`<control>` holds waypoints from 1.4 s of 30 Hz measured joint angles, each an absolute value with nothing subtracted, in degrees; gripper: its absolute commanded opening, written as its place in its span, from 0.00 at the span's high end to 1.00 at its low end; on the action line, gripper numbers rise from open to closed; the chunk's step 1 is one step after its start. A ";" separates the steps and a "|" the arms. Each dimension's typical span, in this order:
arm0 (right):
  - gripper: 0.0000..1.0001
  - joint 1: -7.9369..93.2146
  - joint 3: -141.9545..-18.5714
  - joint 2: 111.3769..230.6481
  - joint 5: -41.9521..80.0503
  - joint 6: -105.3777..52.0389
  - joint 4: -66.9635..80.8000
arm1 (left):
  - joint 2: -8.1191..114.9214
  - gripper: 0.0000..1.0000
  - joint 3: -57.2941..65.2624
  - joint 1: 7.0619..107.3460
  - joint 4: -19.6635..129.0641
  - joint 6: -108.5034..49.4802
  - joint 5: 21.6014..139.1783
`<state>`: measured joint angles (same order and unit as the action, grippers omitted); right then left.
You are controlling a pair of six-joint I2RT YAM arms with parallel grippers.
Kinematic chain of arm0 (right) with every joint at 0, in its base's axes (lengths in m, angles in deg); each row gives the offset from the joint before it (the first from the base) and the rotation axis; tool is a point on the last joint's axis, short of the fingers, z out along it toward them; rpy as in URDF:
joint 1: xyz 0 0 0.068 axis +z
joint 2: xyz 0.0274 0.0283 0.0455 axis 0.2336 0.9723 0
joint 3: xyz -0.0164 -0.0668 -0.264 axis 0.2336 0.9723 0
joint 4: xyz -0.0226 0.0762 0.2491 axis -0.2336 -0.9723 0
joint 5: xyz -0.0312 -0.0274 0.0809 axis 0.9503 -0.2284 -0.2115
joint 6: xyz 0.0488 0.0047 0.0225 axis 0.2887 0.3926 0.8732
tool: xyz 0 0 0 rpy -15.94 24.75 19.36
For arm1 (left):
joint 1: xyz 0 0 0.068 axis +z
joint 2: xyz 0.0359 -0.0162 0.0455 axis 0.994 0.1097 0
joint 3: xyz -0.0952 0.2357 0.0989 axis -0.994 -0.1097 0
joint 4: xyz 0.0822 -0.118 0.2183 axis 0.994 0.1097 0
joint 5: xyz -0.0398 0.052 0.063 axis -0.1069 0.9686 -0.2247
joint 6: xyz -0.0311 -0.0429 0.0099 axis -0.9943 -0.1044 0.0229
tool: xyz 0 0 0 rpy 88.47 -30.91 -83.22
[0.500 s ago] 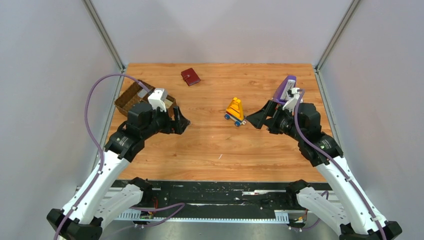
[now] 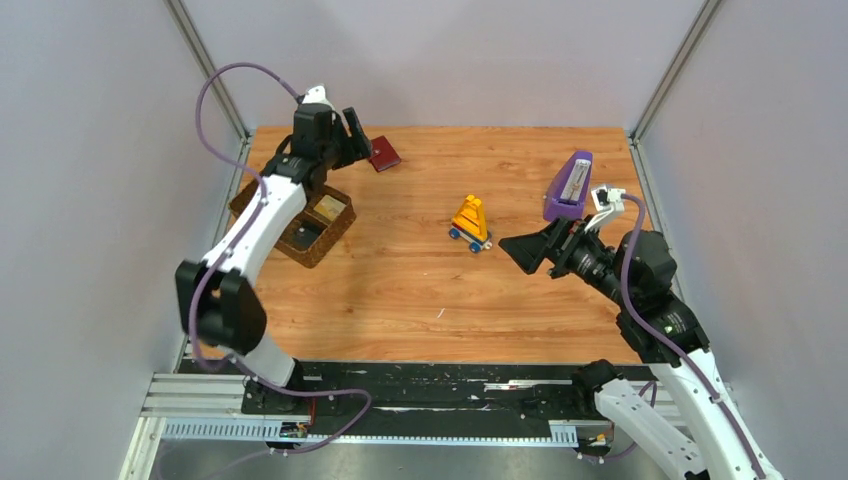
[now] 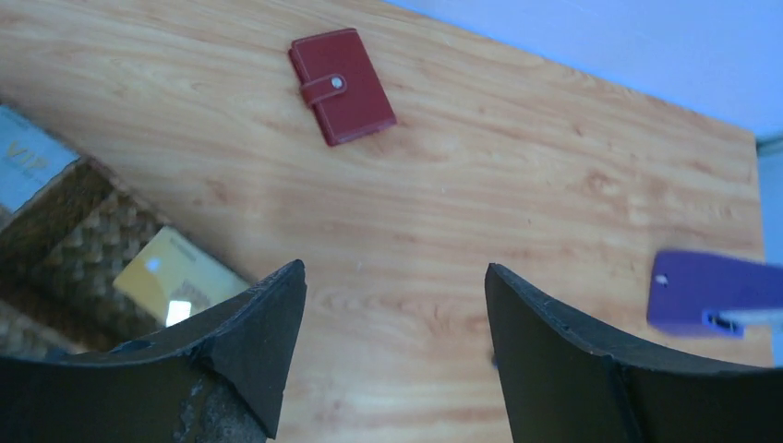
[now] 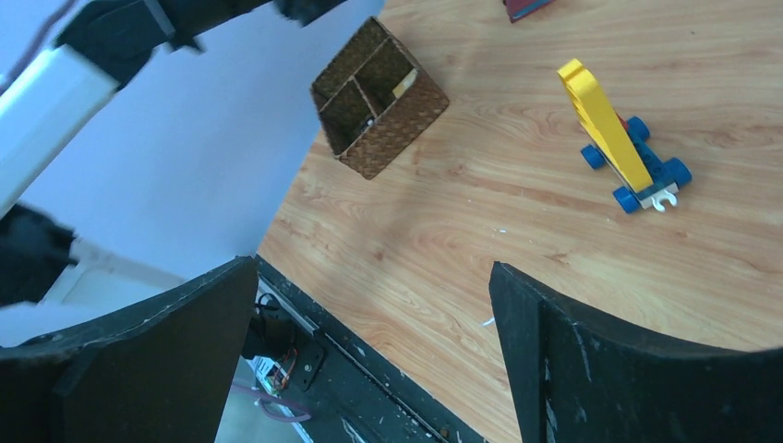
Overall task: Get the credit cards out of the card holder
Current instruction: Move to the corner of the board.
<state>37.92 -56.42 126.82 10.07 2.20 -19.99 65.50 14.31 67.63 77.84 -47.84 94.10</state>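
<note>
The card holder [image 2: 383,153] is a small dark red wallet lying flat near the table's far edge, closed with its snap tab across the front [image 3: 342,85]. No credit cards show inside it. My left gripper [image 2: 360,140] hovers open just left of it and holds nothing; in the left wrist view the holder lies well ahead of the gripper [image 3: 395,277]. My right gripper [image 2: 520,252] hangs open and empty above the table's right half, far from the holder. Only a corner of the card holder [image 4: 526,7] shows in the right wrist view.
A brown wicker basket [image 2: 300,215] at the left holds a yellowish card [image 3: 180,277] and a pale one [image 3: 23,161]. A yellow toy on blue wheels [image 2: 470,222] stands mid-table. A purple metronome stands at the right. Grey walls close the sides and back.
My left arm has swung toward the table's far edge, beside the card holder. The right gripper has risen and drawn back slightly.
</note>
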 measured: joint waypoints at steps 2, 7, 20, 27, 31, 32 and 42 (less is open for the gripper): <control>0.00 37.92 -56.53 126.36 8.69 1.48 -18.99 | 72.23 0.29 18.05 69.27 76.16 -50.29 93.62; 0.01 37.92 -56.55 128.63 4.89 0.25 -17.50 | 87.49 0.37 26.27 72.04 72.46 -55.69 91.15; 0.02 37.92 -58.43 135.51 2.61 -2.63 -16.85 | 109.50 0.46 34.71 72.98 66.32 -63.95 90.65; 0.02 37.92 -59.09 136.43 3.27 -3.42 -16.17 | 112.21 0.47 35.34 73.27 64.75 -65.22 90.61; 0.02 37.92 -59.09 136.63 3.77 -3.42 -16.06 | 113.54 0.48 36.76 73.64 63.33 -65.61 90.24; 0.02 37.92 -59.06 136.63 3.86 -3.42 -15.99 | 113.87 0.49 37.20 73.70 63.24 -65.63 90.13; 0.02 37.92 -59.09 136.74 4.54 -3.40 -15.64 | 116.16 0.60 38.51 74.01 61.47 -67.12 87.96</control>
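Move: The card holder lies flat on the table about 22 cm ahead of my left hand, some 3 cm to its right and 26 cm below. The woven basket stands level with this hand, about 13 cm to its left and 23 cm down. The toy truck is also roughly level with this hand, some 23 cm to its right and 23 cm down. From my right hand, the card holder is about 47 cm ahead, 26 cm left and 30 cm below. I swoop my left hand forward and down, about 18 cm out and 23 cm down, to the near end of the card holder: first both ways at once, then mostly down, finally creeping forward. The hand tips down, swings counter-clockwise and lowers its left side, 10 to 15 degrees each, while the fingers close from wide to about half open. My right hand drifts some 3 cm forward and left in the air. ##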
